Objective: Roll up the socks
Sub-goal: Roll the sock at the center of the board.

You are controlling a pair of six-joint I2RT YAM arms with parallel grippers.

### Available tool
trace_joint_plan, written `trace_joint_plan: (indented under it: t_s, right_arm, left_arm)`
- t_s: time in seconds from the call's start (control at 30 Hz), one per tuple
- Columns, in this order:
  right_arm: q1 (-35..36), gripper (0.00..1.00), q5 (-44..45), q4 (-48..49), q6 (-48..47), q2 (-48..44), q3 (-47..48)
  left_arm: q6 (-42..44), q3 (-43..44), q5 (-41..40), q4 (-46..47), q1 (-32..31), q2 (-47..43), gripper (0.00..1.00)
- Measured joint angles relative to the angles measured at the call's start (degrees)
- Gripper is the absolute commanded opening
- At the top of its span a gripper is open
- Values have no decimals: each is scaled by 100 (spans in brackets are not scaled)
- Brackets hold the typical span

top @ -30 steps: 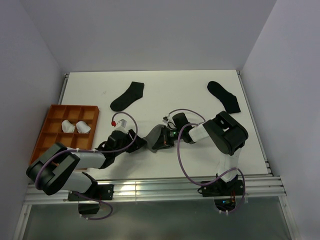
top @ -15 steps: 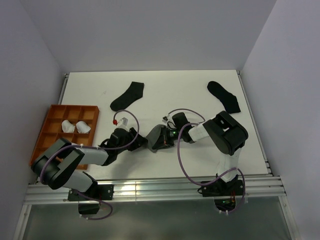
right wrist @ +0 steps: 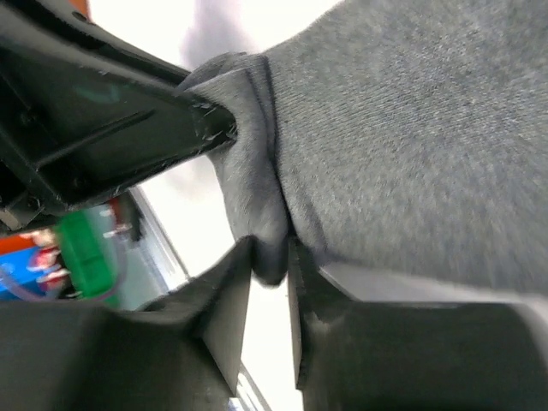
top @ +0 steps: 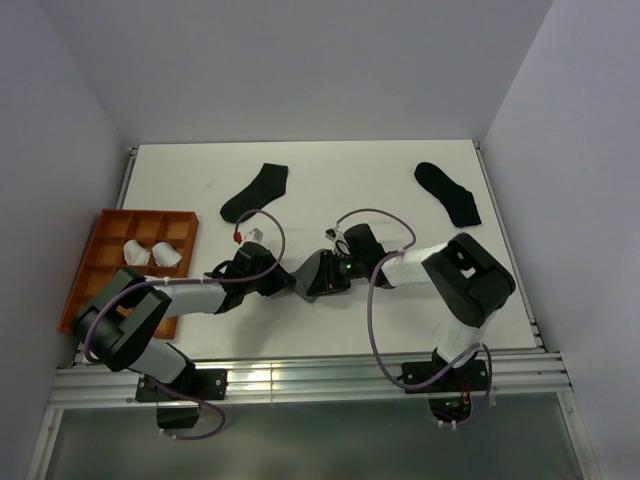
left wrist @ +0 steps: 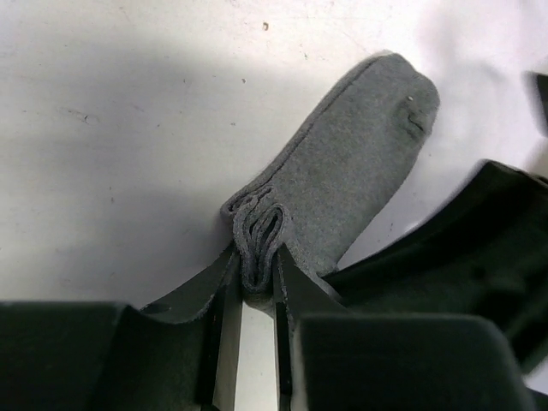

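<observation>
A grey sock (top: 306,270), folded into a thick strip (left wrist: 342,171), lies on the white table between my two grippers. My left gripper (left wrist: 257,278) is shut on the sock's layered end, with the fabric edges bunched between its jaws. From the other side, my right gripper (right wrist: 271,257) holds a rounded fold of the same sock (right wrist: 411,128); the fold fills the narrow gap between its jaws. In the top view the left gripper (top: 284,281) and the right gripper (top: 322,277) nearly meet at the sock. Two white rolled socks (top: 150,253) sit in the orange tray (top: 108,225).
Two black socks lie flat at the back, one at the centre-left (top: 255,192) and one at the right (top: 448,193). The orange tray stands at the table's left edge. My left gripper's black body (right wrist: 103,128) fills the upper left of the right wrist view.
My left gripper has stayed at the grey sock's end, and closed on it. The right arm's elbow has swung outward to the right, while its gripper stays at the sock.
</observation>
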Motion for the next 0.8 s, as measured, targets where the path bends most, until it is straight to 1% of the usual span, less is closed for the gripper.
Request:
trace_joint_plan:
  t_s: [0.2, 0.27, 0.4, 0.53, 0.63, 0.8]
  right_arm:
    - [387, 43, 1189, -411, -629, -1235, -216]
    - [619, 44, 1725, -503, -896, -1663, -240]
    - [1231, 45, 2743, -584, -1357, -2079, -232]
    - [1917, 45, 3674, -638, -1749, -2028, -212]
    - [2264, 45, 4197, -708, -1941, -1790, -98]
    - [2774, 45, 4994, -756, -2153, -1303, 157]
  left_arm:
    - [15, 686, -107, -1351, -9, 28, 13]
    - [26, 946, -136, -1805, -9, 90, 13]
    - [70, 1447, -201, -2675, -9, 227, 15]
    - [94, 1827, -319, -3504, -9, 299, 16]
    - [133, 2026, -348, -3882, -9, 369, 16]
    - [175, 2170, -341, -4175, -9, 437, 16]
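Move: The left hand already holds the grey sock's rolled cuff; the middle of that roll is about 2 cm back and 2 cm to its right, the sock's middle some 3 cm ahead and 7 cm right. From the right fingers, at the roll's near end, the roll's middle is about 2 cm ahead and 2 cm left, a touch below, and the sock's middle 6 cm ahead, 3 cm right. The black sock sits some 22 cm ahead and 9 cm left of the left hand. The right fingers open further and come free of the cuff's near end, rising about 6 cm. They then drop back almost as far while shifting left and slightly back, the wrist swinging nearly 50 degrees so they point forward-left and down just behind the cuff. The left hand keeps its pinch on the roll, easing about 2 cm left and slightly back as its fingers tip steeper. ##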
